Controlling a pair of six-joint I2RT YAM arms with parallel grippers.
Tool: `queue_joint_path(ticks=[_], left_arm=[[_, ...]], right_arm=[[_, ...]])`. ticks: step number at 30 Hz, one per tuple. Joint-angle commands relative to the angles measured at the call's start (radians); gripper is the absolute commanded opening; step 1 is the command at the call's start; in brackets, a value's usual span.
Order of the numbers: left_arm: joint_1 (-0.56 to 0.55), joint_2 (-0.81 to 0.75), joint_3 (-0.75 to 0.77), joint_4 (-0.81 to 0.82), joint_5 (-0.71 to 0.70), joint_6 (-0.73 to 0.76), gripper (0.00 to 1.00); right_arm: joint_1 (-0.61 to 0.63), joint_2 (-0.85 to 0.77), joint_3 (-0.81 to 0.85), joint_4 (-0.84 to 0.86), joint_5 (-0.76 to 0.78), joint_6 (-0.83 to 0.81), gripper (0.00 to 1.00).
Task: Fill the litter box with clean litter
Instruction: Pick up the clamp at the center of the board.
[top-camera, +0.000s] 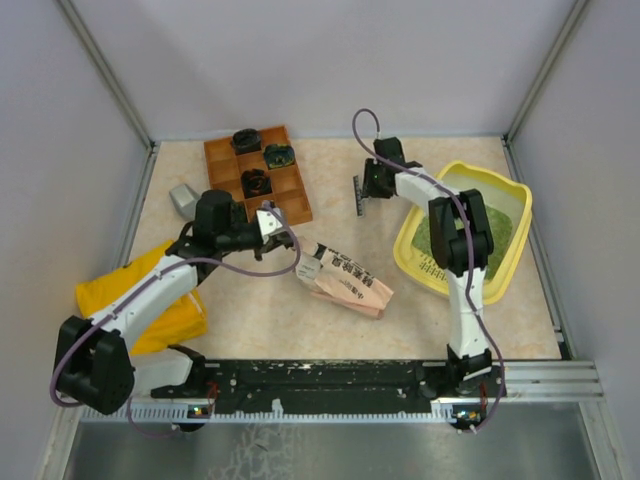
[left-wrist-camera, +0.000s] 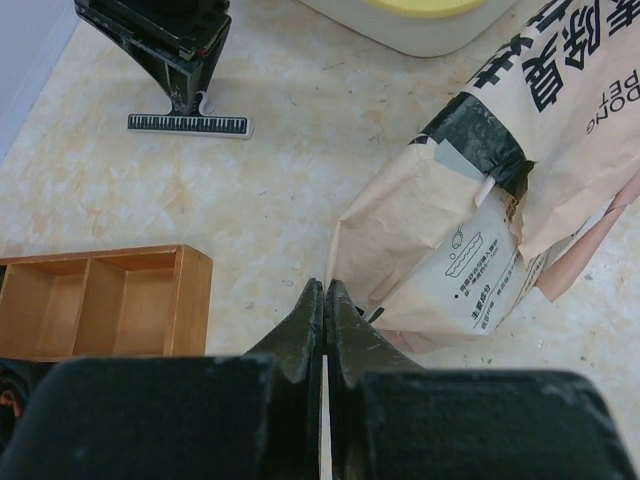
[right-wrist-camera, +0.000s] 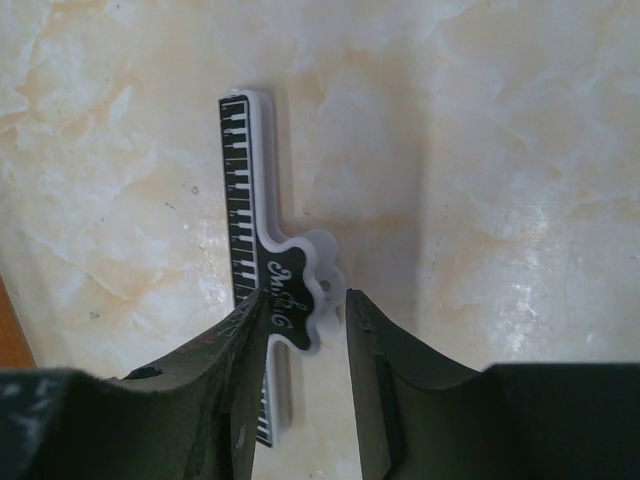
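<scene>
The yellow litter box stands at the right with green clean litter in it; my right arm crosses over it. The pink litter pouch lies on its side mid-table. A black-and-white piano-key bag clip lies flat on the table left of the box. My right gripper is open and hangs low over the clip, its jaws on either side of the clip's handle with a gap on the right. My left gripper is shut on the corner of the pouch's end.
A brown wooden compartment tray with three dark items sits at the back left. A grey scoop lies left of it. A yellow cloth bag lies under my left arm. Enclosure walls ring the table.
</scene>
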Motion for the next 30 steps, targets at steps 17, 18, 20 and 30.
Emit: queue_joint_path(ticks=[17, 18, 20, 30], left_arm=[[0.004, 0.118, 0.213, -0.045, -0.094, -0.142, 0.00], [0.005, 0.123, 0.220, -0.051, -0.093, -0.144, 0.00], [0.005, 0.131, 0.227, -0.052, -0.103, -0.145, 0.00], [0.004, 0.186, 0.272, -0.035, -0.146, -0.173, 0.00]], right_arm=[[-0.025, -0.298, -0.078, 0.092, -0.114, -0.065, 0.00], [-0.025, -0.337, -0.101, 0.071, -0.110, -0.068, 0.00], [-0.025, -0.433, -0.143, 0.048, -0.111, -0.066, 0.00], [0.025, -0.930, -0.318, -0.145, -0.297, -0.049, 0.00]])
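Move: The clamp lies flat almost under the right fingertips, its middle about 1 cm ahead, 2 cm left and 1 cm below the hand. The litter box is centred some 25 cm to that hand's right and 12 cm back; the litter bag's middle is about 25 cm back and 9 cm left, the wooden tray 34 cm left and 3 cm ahead. From the left hand, already pinching the bag's corner, the clamp is roughly 24 cm ahead, 23 cm right and 16 cm below. The right hand eases a centimetre or so forward and left while its half-open fingers shut on the clamp's handle side, then lifts slowly at first and soon fast, about 25 cm up and some 12 cm back towards its base, the wrist tipping the fingers up by roughly 25 degrees. Meanwhile the left hand keeps its pinch on the bag's corner and carries that corner about 4 cm forward, tilting slightly down and turning a little counter-clockwise. ##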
